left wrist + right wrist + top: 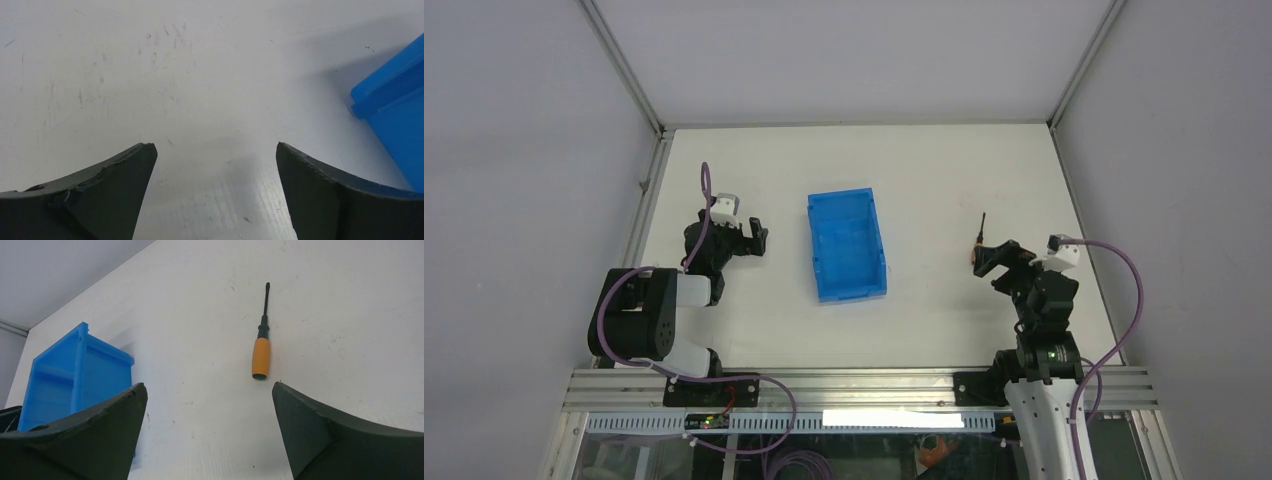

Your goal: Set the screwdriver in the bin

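Observation:
The screwdriver (262,347) has an orange handle and a thin black shaft and lies flat on the white table, shaft pointing away. Its shaft also shows as the screwdriver (981,226) in the top view. My right gripper (209,386) is open just short of the handle's butt end, nothing between its fingers. In the top view the right gripper (986,257) covers most of the handle. The blue bin (846,245) sits mid-table and holds nothing; it appears as the bin (75,370) at left. My left gripper (216,146) is open over bare table, left of the bin (395,95).
Grey walls with aluminium frame posts (625,65) enclose the white table (924,160) on three sides. The arm bases stand on a metal rail (854,385) at the near edge. Purple cables (1124,290) loop from both wrists.

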Motion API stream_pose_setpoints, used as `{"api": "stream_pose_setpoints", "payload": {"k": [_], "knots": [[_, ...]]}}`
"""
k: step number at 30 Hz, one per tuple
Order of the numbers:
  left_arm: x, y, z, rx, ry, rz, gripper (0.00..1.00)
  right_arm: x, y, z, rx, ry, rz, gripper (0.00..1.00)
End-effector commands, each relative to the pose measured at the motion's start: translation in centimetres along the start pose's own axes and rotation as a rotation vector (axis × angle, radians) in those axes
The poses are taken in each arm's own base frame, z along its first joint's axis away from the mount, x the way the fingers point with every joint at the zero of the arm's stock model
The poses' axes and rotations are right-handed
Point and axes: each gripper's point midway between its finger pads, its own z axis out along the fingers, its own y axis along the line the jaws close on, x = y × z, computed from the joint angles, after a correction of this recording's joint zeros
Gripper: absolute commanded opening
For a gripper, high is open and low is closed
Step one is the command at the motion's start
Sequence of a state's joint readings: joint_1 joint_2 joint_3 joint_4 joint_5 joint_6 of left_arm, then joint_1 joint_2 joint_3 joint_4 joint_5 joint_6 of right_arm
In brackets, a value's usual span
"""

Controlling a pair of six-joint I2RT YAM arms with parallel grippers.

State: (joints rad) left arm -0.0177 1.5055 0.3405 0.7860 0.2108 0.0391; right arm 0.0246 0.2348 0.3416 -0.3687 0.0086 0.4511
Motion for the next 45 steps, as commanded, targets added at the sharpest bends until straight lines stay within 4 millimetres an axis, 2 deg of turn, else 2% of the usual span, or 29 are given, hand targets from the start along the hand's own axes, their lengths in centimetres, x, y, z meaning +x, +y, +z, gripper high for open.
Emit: {"api": "stream_pose_setpoints", "payload": {"k": [1,4,8,10,12,15,16,17,20,22,23,25,29,33,37,42,44,45], "knots": [[-2.5,0.2,0.5,0.005,-0.084,0.004,0.99,-1.4,-0.4,-0.4,0.033,-0.056,0.003,0.99],[-2.5,0.2,0.4,0.005,-0.083,0.004,0.99,-4.3,1.1,-1.3,-0.001,-0.124,0.005,0.99],[-2.5,0.2,0.4,0.004,-0.082,0.004,0.99,-9.1,5.1,-3.1,-0.124,-0.189,-0.091,0.97],[-2.5,0.2,0.4,0.005,-0.082,0.004,0.99,-11.3,6.3,-2.9,-0.114,-0.169,-0.129,0.96],[-2.5,0.2,0.4,0.004,-0.084,0.004,0.99,-13.3,6.8,-2.4,-0.069,-0.122,-0.157,0.96],[-2.4,0.2,0.4,0.005,-0.082,0.004,0.99,-15.9,6.4,-0.9,0.073,-0.011,-0.191,0.96],[-2.5,0.2,0.4,0.004,-0.082,0.004,0.99,-15.1,5.2,0.1,0.149,0.07,-0.195,0.96],[-2.5,0.2,0.4,0.005,-0.084,0.004,0.99,-16.1,5.1,0.7,0.207,0.109,-0.192,0.96],[-2.5,0.1,0.4,0.005,-0.083,0.004,0.99,-14.4,3.6,3.7,0.327,0.349,-0.241,0.97],[-2.5,0.2,0.4,0.005,-0.082,0.004,0.99,-12.4,2.3,5.9,0.382,0.495,-0.263,0.96],[-2.4,0.2,0.4,0.005,-0.082,0.004,0.99,-10.6,1.5,7.4,0.407,0.581,-0.268,0.95],[-2.5,0.2,0.4,0.005,-0.083,0.004,0.99,-7.5,0.5,9.2,0.413,0.701,-0.261,0.91],[-2.4,0.2,0.4,0.004,-0.082,0.003,0.99,-1.2,-1.5,12.0,0.407,0.848,-0.224,0.85],[-2.5,0.2,0.4,0.004,-0.084,0.004,0.99,3.4,-3.8,13.0,0.444,0.941,-0.208,0.76],[-2.4,0.1,0.4,0.006,-0.082,0.004,0.99,6.4,-5.9,13.2,0.489,1.008,-0.218,0.68],[-2.5,0.1,0.4,0.006,-0.083,0.004,0.99,8.4,-7.3,13.2,0.521,1.058,-0.235,0.56],[-2.4,0.2,0.4,0.005,-0.082,0.005,0.99,8.6,-7.8,13.1,0.536,1.069,-0.253,0.48],[-2.5,0.1,0.4,0.005,-0.083,0.004,0.99,8.6,-7.9,13.0,0.538,1.074,-0.263,0.39]]}}
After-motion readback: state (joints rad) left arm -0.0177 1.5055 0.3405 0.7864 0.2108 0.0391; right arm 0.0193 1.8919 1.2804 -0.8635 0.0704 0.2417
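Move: The screwdriver lies on the table about 11 cm ahead of the right hand, 2 cm to its right and some 15 cm below, shaft pointing forward, orange handle nearest. The blue bin stands roughly 29 cm to that hand's left, 10 cm ahead and 12 cm below. For the left hand, the screwdriver is about 54 cm to the right, 2 cm back and 4 cm lower. Over the screwdriver's handle comes the right hand in a high arc: first up nearly 20 cm and swinging forward, then steeply down while easing back, ending about 14 cm lower and 9 cm farther forward than it began. The wrist tips some 70 degrees until the fingers point straight down; on the descent they close from wide to about half, one on each side of the handle, no clear touch yet. ##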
